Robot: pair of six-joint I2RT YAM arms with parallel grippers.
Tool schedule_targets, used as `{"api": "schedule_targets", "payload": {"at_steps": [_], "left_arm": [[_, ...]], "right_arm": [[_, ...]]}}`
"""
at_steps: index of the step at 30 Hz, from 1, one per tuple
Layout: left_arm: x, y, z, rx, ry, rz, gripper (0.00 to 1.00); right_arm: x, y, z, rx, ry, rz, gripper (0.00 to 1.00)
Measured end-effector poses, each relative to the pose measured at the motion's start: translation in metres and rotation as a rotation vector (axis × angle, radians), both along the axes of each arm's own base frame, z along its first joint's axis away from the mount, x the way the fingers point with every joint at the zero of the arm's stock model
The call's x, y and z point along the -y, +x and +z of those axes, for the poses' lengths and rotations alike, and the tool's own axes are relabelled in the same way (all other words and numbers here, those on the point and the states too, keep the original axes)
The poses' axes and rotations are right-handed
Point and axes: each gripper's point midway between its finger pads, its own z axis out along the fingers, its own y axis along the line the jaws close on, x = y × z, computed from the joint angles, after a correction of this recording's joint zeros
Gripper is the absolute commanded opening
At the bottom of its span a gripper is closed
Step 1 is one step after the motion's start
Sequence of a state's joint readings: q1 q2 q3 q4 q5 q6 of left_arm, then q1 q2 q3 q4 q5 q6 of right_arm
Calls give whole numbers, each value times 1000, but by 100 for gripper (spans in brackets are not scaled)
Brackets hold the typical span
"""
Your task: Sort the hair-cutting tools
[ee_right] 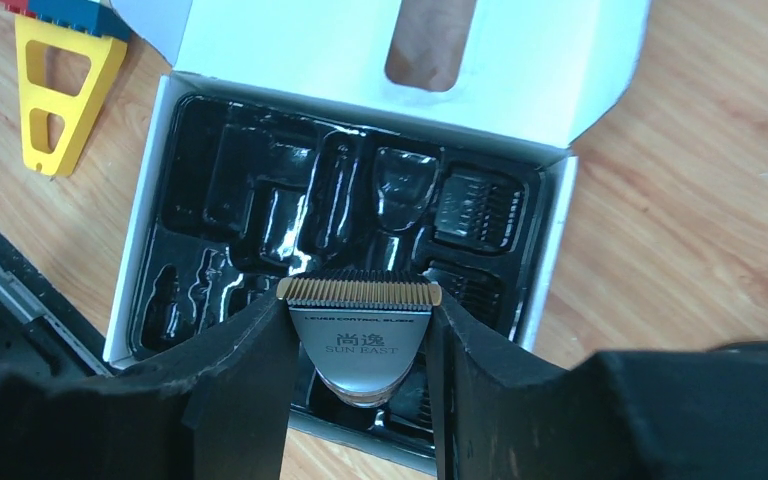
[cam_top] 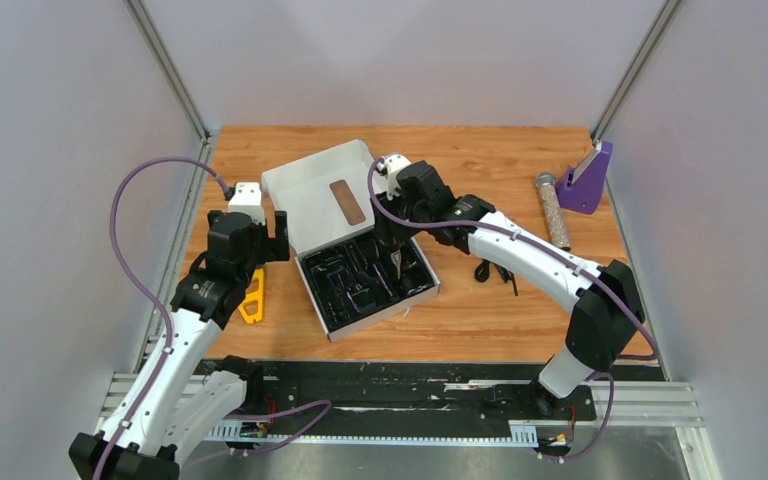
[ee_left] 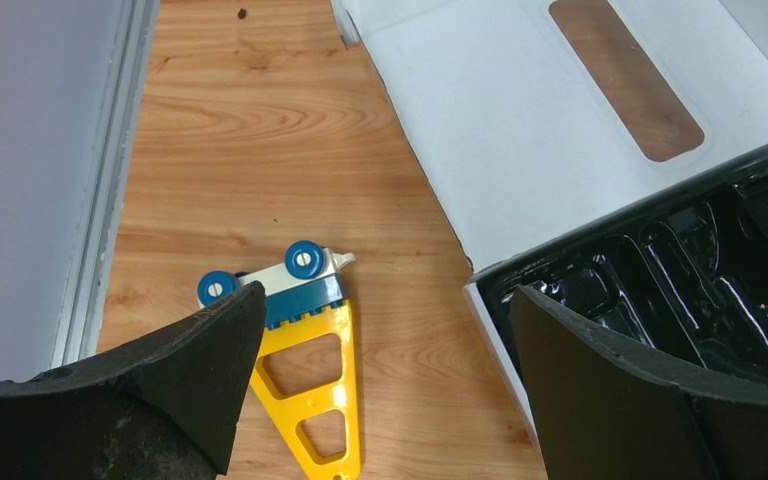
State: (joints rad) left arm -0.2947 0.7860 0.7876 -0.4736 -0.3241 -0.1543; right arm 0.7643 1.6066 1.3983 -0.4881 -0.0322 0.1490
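My right gripper point(ee_right: 360, 322) is shut on the clipper point(ee_right: 360, 340), its pads clamped on both sides of the silver blade head with gold-tipped teeth. It hangs over the black moulded tray point(ee_right: 205, 165) of the open white box point(cam_top: 312, 190). A black comb guard point(ee_right: 478, 207) lies in a slot at the tray's far right. From above, the right gripper point(cam_top: 393, 252) points down over the tray point(cam_top: 345, 295). A coiled black cord point(cam_top: 493, 270) lies on the wood right of the box. My left gripper point(ee_left: 385, 335) is open over bare wood between the yellow piece and the box.
A yellow triangular piece point(ee_left: 318, 395) with blue wheels lies left of the box, by the left fingers. A glittery silver cylinder point(cam_top: 553, 210) and a purple block point(cam_top: 588, 180) sit at the far right. Grey walls close in both sides.
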Motion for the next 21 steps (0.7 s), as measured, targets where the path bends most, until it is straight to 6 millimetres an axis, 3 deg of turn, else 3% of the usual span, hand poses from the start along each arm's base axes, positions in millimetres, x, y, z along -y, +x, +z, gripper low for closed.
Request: {"api": "schedule_targets", "payload": {"at_steps": [13,21], "left_arm": [[0,0,-1,-5,1,0,100],[0,0,-2,-8,2,0,100]], "right_arm": [[-16,-10,-58,-167,-51,-17,0],[-29,-4,-79,-232,-83,-4,12]]}}
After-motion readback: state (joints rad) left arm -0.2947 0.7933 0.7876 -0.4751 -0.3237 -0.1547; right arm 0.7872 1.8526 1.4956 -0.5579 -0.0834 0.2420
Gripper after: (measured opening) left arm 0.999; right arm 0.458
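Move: The clipper, still gripped near its blade by the right hand, goes to its long slot in the box tray. The slot's middle lies about 15 cm below that hand, some 4 cm to its left and 1 cm ahead. The comb slot is about 7 cm straight ahead, the white lid some 18 cm ahead and 14 cm left, and the cable about 20 cm right and 1 cm back. From the idle left hand the clipper slot lies about 24 cm right, 2 cm ahead and 17 cm below. Lower the right gripper about 8 cm towards the clipper's slot in the tray, drifting some 3 cm left on the way, and tip the fingers about 15 degrees more steeply down. Keep the grip on the clipper's head, blade towards the lid, and let its tail end come down into or against the tray. ##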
